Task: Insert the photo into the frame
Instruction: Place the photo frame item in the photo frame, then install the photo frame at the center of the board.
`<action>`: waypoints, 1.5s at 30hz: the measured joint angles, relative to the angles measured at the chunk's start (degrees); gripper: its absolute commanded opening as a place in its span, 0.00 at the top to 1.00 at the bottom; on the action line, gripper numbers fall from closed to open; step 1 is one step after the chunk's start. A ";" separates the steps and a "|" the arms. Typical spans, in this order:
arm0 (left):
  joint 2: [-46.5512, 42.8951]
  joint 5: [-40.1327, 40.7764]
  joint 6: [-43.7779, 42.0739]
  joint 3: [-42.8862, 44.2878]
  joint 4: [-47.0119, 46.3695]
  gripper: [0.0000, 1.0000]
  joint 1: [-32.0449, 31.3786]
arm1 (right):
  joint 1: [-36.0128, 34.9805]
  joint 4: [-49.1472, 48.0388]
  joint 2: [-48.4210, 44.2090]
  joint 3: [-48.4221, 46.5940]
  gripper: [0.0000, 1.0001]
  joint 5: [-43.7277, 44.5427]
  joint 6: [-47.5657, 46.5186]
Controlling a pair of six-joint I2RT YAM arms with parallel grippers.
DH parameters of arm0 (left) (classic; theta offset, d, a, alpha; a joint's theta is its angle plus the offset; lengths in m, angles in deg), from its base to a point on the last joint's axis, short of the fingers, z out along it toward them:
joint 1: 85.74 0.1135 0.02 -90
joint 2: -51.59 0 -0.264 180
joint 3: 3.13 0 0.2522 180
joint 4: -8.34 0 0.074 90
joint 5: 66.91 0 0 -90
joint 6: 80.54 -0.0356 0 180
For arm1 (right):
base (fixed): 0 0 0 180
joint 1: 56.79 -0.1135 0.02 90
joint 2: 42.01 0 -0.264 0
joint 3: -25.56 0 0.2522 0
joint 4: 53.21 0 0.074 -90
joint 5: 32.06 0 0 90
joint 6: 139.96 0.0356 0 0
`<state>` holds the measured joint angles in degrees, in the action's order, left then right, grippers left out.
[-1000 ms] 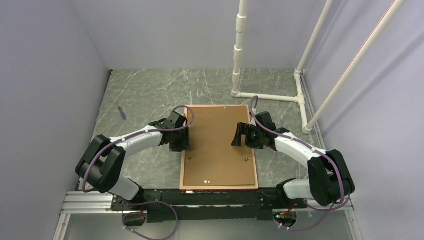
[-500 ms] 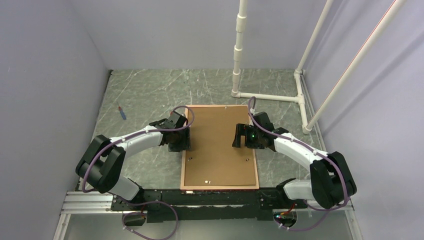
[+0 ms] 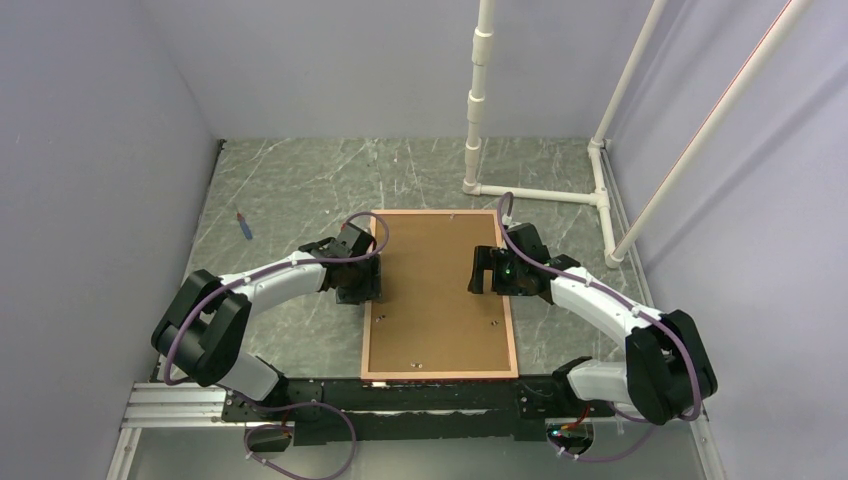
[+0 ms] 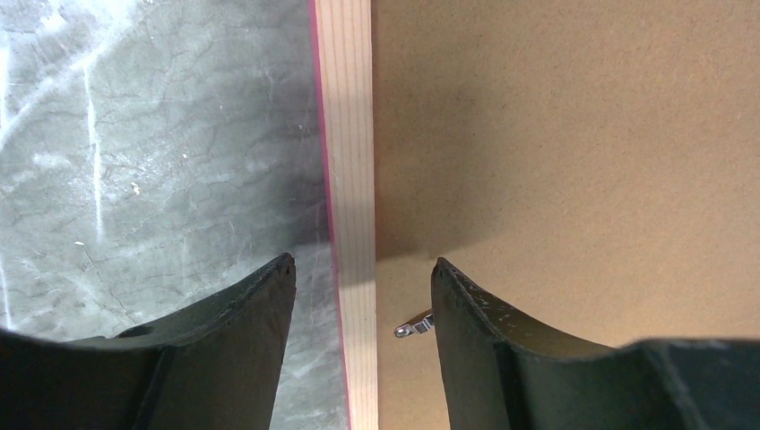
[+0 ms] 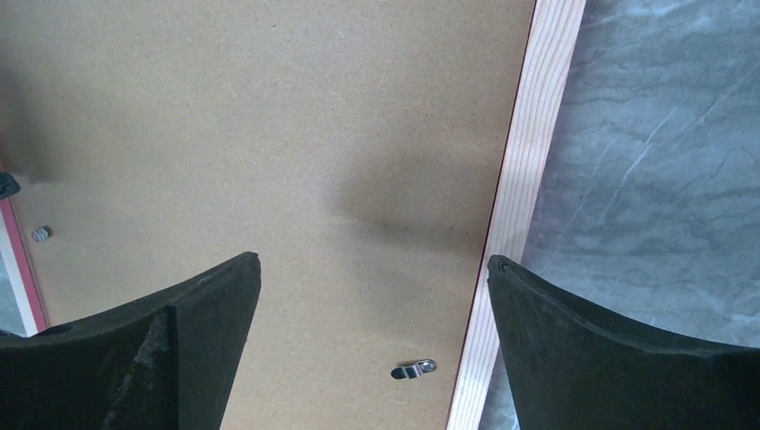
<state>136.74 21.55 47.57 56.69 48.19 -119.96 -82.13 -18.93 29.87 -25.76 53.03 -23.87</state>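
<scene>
The frame lies back-up on the table, and a plain brown backing board fills it. The photo is hidden. My left gripper is open and straddles the frame's left rail; in the left wrist view there is a gap on each side of the rail. A small metal clip shows beside the right fingertip. My right gripper hangs wide open over the board near the frame's right rail. Another clip lies below my right gripper.
A small blue pen-like object lies on the marbled table at the left. A white pipe stand rises at the back right, its base pipes running along the right side. Grey walls close in on three sides.
The left jaws have spread a little wider around the frame's rail. The right gripper has shifted slightly and its jaws have opened a touch more. The frame has barely moved.
</scene>
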 measured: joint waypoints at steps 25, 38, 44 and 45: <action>0.68 1.09 -0.04 0.70 1.14 0.42 -0.94 | 0.00 0.55 4.09 -4.42 0.00 3.21 1.05; 2.62 3.61 0.28 2.14 1.25 0.64 -2.14 | 0.00 0.57 18.84 -21.86 0.03 8.13 -0.22; 3.23 3.78 0.26 2.84 2.10 0.67 -2.16 | -0.76 0.44 28.79 -30.27 0.07 12.74 -0.11; 3.32 3.82 0.26 2.97 2.21 0.67 -2.16 | -0.96 0.39 30.47 -31.82 0.07 13.44 -0.09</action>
<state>140.06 25.37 47.83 59.66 50.40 -122.12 -83.09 -18.54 60.34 -57.58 66.48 -23.96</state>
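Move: The far clip, against the frame's far rail, lies about 18 cm ahead of the right hand, 8 cm to its left and 4 cm below. The far right clip is some 10 cm ahead and 1 cm right, the near right clip 7 cm back and 2 cm right. The left hand hovers astride the frame's left rail, about 2 cm above it; the left clip is 4 cm back and 2 cm to its right. Right hand sweeps open about 14 cm forward towards the far clip; left fingers narrow astride the left rail. ##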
